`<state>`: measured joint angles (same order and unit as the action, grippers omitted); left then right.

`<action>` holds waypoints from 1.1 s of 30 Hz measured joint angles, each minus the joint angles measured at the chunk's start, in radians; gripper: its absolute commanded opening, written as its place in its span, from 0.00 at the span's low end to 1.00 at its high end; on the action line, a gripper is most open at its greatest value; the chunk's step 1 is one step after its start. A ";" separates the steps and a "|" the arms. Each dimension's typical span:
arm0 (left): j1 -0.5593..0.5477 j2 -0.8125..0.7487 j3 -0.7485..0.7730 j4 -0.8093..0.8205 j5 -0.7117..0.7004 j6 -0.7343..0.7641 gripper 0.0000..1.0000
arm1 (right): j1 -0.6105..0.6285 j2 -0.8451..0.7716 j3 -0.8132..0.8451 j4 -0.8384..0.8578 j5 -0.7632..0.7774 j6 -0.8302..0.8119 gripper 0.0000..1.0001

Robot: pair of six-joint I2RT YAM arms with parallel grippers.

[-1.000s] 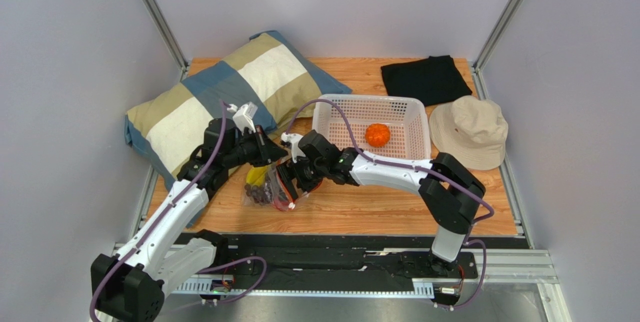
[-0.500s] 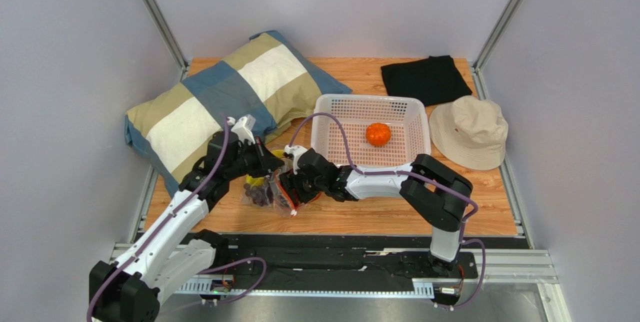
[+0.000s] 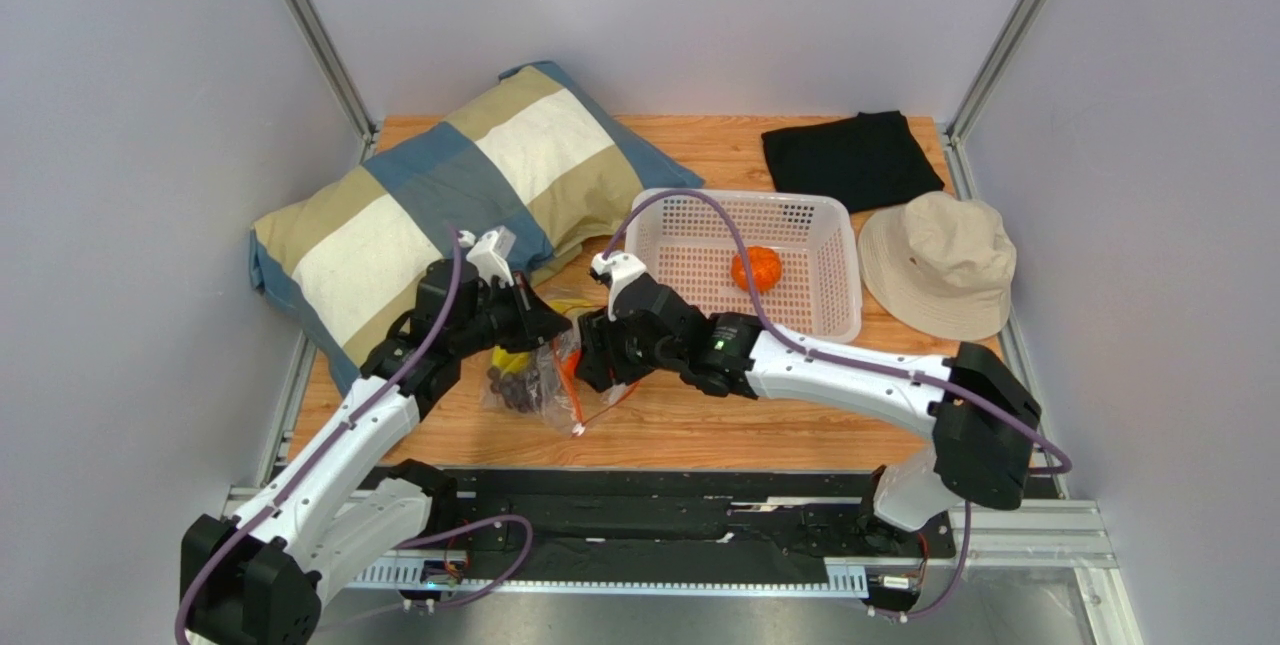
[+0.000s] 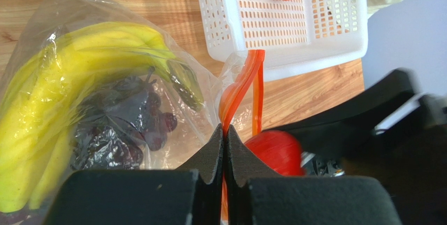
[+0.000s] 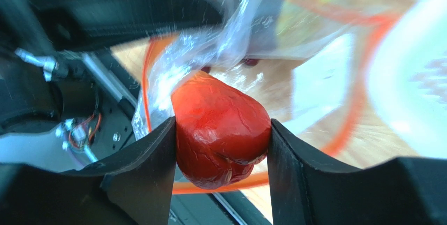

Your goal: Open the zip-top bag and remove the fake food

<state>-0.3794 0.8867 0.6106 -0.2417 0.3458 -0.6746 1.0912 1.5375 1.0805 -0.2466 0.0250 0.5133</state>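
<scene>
The zip-top bag (image 3: 529, 383) lies on the wood between the two arms, its mouth open. My left gripper (image 4: 224, 132) is shut on the bag's orange-red zipper strip (image 4: 242, 83), holding that edge up. A yellow banana bunch (image 4: 78, 57) and dark purple grapes (image 4: 121, 125) are inside the bag. My right gripper (image 5: 221, 131) is at the bag's mouth, both fingers pressed on a small red fruit (image 5: 220, 123), which also shows in the left wrist view as the red fruit (image 4: 276, 152). An orange round fruit (image 3: 756, 269) sits in the white basket.
The white perforated basket (image 3: 744, 200) stands just behind and right of the bag. A striped pillow (image 3: 436, 195) fills the back left. A black cloth (image 3: 852, 158) and a beige hat (image 3: 939, 263) lie at the back right.
My right gripper has narrowed onto the red fruit at the bag's mouth, and the right arm's elbow has swung out to the right. The left gripper has kept its hold on the zipper strip.
</scene>
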 measured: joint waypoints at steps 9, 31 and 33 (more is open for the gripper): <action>0.000 0.000 0.000 0.000 0.022 0.004 0.00 | -0.119 -0.187 0.046 -0.232 0.249 -0.047 0.26; 0.000 0.025 0.068 0.038 0.116 0.003 0.00 | -0.447 0.124 0.130 -0.232 0.293 -0.200 0.84; 0.000 0.030 0.076 0.045 0.124 0.003 0.00 | -0.400 0.070 0.122 -0.241 0.301 -0.211 0.78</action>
<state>-0.3794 0.9165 0.6861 -0.1963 0.4702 -0.6712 0.6914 1.6073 1.2026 -0.4881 0.3264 0.3023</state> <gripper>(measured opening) 0.003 0.845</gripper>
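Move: The right hand already holds the red pear at the bag's mouth; the white basket it is bound for has its middle about 22 cm ahead, 25 cm to the right and 10 cm lower. The orange pumpkin lies in it, some 24 cm ahead and 27 cm right of this hand; the bananas in the bag are roughly 7 cm ahead and 11 cm left. From the left hand, pinching the bag's rim, the basket is some 18 cm ahead, 28 cm right and 13 cm down. The right hand lifts the gripped red pear about 5 cm clear of the bag's mouth while swinging right and forward, some 18 cm each way, turning about 30 degrees clockwise, then dips roughly 10 cm over the near-left part of the basket, opens its fingers to let the pear go and rises 4 cm, easing back left. The left hand keeps its pinch on the bag's rim, holding nearly still until late, when it raises it about 4 cm and draws it slightly right. ##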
